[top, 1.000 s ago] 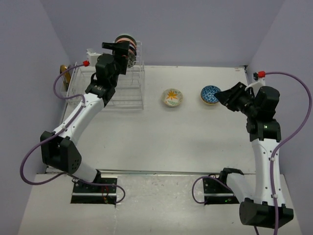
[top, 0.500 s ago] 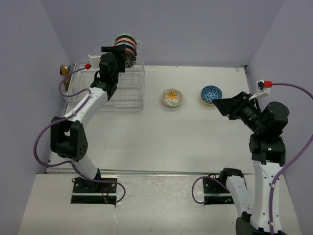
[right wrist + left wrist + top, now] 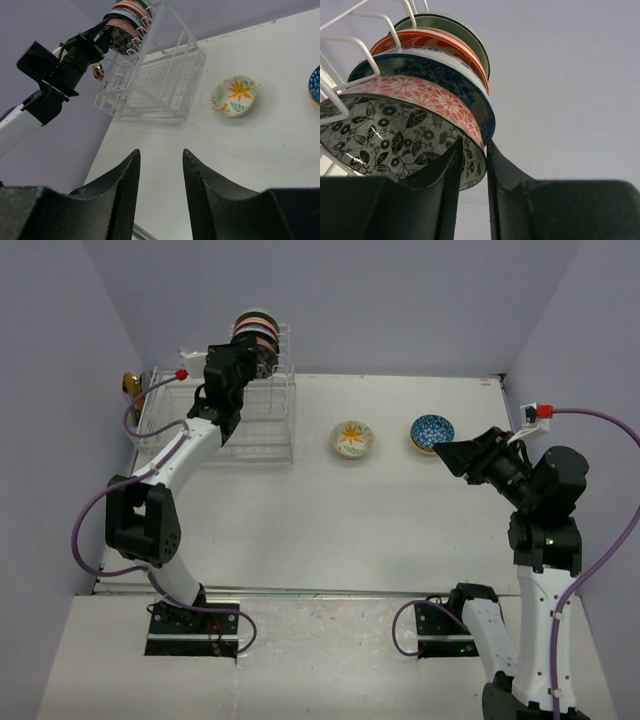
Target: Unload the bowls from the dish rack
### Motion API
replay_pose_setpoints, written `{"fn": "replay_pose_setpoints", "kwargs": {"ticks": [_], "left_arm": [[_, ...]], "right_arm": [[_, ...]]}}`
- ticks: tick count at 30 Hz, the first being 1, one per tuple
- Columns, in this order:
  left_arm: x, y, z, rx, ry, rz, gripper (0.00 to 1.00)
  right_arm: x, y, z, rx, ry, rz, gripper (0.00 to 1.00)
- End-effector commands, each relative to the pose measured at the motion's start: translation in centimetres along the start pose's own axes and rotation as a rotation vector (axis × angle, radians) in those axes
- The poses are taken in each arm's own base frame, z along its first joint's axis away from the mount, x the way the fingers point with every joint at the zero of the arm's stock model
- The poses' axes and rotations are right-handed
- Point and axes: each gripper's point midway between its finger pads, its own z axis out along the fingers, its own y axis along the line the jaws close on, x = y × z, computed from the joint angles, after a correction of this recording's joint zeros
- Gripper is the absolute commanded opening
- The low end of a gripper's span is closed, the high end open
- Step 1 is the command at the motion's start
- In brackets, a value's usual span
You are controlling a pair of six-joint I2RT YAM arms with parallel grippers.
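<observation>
The white wire dish rack (image 3: 262, 426) stands at the table's back left, and its tall slotted tower holds several bowls (image 3: 257, 326) on edge. Seen from the left wrist, the nearest is a black-and-white leaf-patterned bowl (image 3: 385, 140), then a red-patterned bowl (image 3: 427, 96) and a dark blue bowl (image 3: 437, 70). My left gripper (image 3: 474, 150) is up at the tower (image 3: 247, 348), its jaws closed narrowly over the leaf-patterned bowl's rim, one finger inside and one outside. My right gripper (image 3: 161, 155) hangs open and empty above the table at the right (image 3: 446, 454).
A cream bowl with an orange flower (image 3: 352, 439) and a blue-patterned bowl (image 3: 431, 432) sit on the table right of the rack. A small golden-brown object (image 3: 130, 383) lies at the rack's left end. Purple walls close in on three sides.
My left gripper has moved in to the bowls in the tower and its jaws have narrowed over the nearest bowl's rim. The right arm drew back from the blue bowl, then held still.
</observation>
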Motion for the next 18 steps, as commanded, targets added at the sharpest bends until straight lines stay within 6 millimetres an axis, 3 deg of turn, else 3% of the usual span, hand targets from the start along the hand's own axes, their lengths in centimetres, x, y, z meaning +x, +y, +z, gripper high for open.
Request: {"fn": "replay_pose_setpoints", "kwargs": {"ticks": [1,5,6,8,9,18], "left_arm": [[-1.6,-0.8,-0.3,0.026,-0.052,-0.028,0.25],[-1.6,-1.2,-0.4,0.044,-0.051,-0.034,0.19],[-1.7,-1.3,-0.4,0.048,-0.055,-0.034,0.11],[-1.7,-1.7,-0.5,0.055,-0.057,-0.035,0.07],[-1.8,-1.6,-0.5,0.055,-0.057,-0.034,0.0],[-1.7,-3.3,-1.3,0.137,-0.041,-0.03,0.0]], "right_arm": [[-0.4,0.6,0.0,-0.034,-0.013,-0.021,0.41],[-0.5,0.4,0.3,-0.033,-0.018,-0.023,0.41],[-0.5,0.3,0.3,-0.033,-0.017,-0.023,0.41],[-0.5,0.3,0.4,-0.033,-0.017,-0.022,0.41],[-0.5,0.3,0.4,-0.033,-0.018,-0.024,0.41],[-0.5,0.5,0.3,-0.048,-0.024,-0.038,0.44]]}}
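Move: The black-flowered bowl, front of the row in the dish rack, has its rim between my left fingertips; its middle lies about 4 cm to the right, 2 cm ahead and some 4 cm below. Right behind it sit the pink-flowered bowl, roughly 3 cm farther out than it, and the dark blue bowl, some 6 cm farther out. From my right hand that front bowl lies roughly 30 cm ahead and 37 cm to the left, a little lower. I shut my part-open left fingers until they pinch the upper left rim of the black-flowered bowl, one finger inside it and the other outside. My left hand otherwise nearly stays in place, easing up less than 1 cm with the fingertips tilting up a few degrees, then keeps squeezing. ##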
